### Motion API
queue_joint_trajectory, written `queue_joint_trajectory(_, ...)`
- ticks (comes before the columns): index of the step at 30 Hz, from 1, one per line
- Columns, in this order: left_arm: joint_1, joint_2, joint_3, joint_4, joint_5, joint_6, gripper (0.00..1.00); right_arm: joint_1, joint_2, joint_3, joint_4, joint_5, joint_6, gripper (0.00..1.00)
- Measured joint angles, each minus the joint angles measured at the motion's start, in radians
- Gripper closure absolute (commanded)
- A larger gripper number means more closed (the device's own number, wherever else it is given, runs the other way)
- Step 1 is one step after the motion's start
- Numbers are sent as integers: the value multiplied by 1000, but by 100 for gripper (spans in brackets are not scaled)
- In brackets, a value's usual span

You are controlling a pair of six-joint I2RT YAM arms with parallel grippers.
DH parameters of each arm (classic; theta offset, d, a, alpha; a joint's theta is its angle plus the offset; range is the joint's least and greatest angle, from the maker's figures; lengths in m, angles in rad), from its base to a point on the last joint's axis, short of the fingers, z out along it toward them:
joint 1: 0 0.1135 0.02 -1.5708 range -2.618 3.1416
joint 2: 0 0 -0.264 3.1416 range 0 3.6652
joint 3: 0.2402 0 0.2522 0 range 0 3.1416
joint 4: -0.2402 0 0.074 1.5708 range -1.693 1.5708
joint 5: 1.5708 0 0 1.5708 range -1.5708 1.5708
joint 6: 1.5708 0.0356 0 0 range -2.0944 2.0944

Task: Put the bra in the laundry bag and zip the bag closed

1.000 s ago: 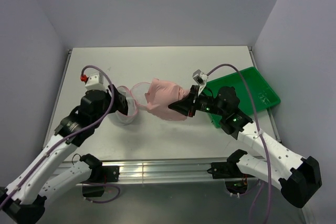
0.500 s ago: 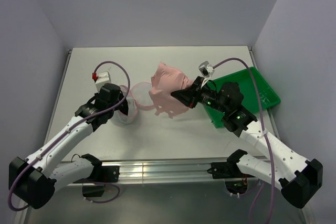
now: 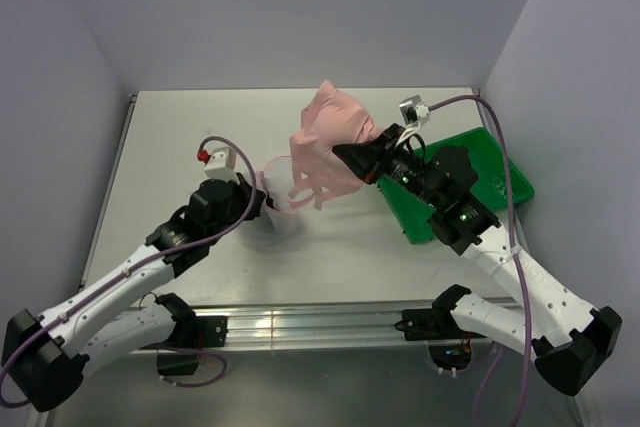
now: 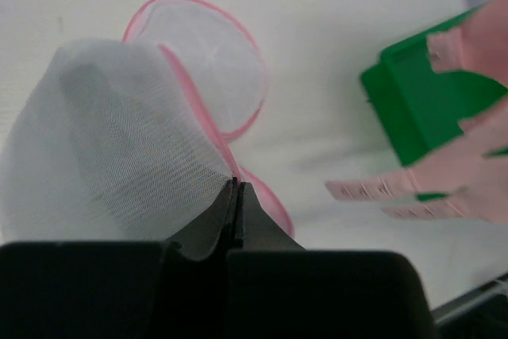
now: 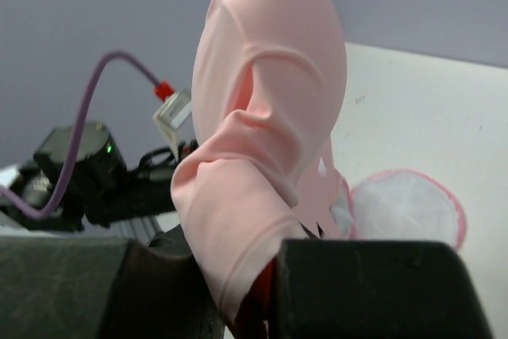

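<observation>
The pale pink bra [image 3: 325, 137] hangs bunched in the air above the table's middle, straps dangling, with my right gripper [image 3: 348, 155] shut on its fabric. In the right wrist view the bra [image 5: 266, 109] fills the centre and the right gripper [image 5: 266, 283] shows below it. The white mesh laundry bag [image 3: 281, 209] with pink rim sits just below and left of the bra. Its domed lid [image 4: 210, 65] is flipped open beyond the pouch [image 4: 119, 144]. My left gripper [image 4: 236, 186] is shut on the bag's pink rim at the near edge. Bra straps [image 4: 421, 180] dangle at the right.
A green plastic tray [image 3: 490, 162] stands at the right of the table, under my right arm, and its corner [image 4: 417, 101] shows in the left wrist view. The left arm's wrist with its purple cable [image 5: 79, 168] is to the bra's left.
The left gripper has closed on the bag's rim and shifted right with it. The right gripper has lifted the bra up and toward the back, over the bag.
</observation>
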Motion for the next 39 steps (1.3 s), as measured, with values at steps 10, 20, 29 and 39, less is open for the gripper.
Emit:
queue_joint_trajectory(10, -4, -291, -248, 152, 55, -114, 100, 62, 179, 31, 198, 171, 130, 100)
queue_joint_trajectory(20, -3, -464, -366, 121, -8, -173, 100, 288, 447, -103, 439, 354, 269, 100)
queue_joint_trajectory(29, -3, -499, -389, 86, -57, -190, 100, 371, 415, -323, 545, 364, 370, 100)
queue_joint_trajectory(39, -3, -501, -392, 125, -37, -163, 100, 378, 519, -256, 479, 169, 355, 100)
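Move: My right hand holds the pink bra high, and the laundry bag's mouth lies about 16 cm to its left, 3 cm back and 22 cm below. The black bra sits in the bag, roughly 4 cm below the mouth. The open lid is about 13 cm left, 1 cm ahead and 26 cm below the right hand. My left hand pinches the rim; the mouth is some 4 cm to its right and 3 cm lower. With my right hand I carry the pink bra first about 5 cm forward, rising only slightly, then sweep it left and steeply down to the bag's mouth, drawing back as it sinks: some 20 cm down and 14 cm left overall. The wrist turns about 30 degrees, tipping the fingers downward, grip kept. My left hand keeps pinching the rim, drawing it about 4 cm back and 4 cm left while rolling its left side down. ##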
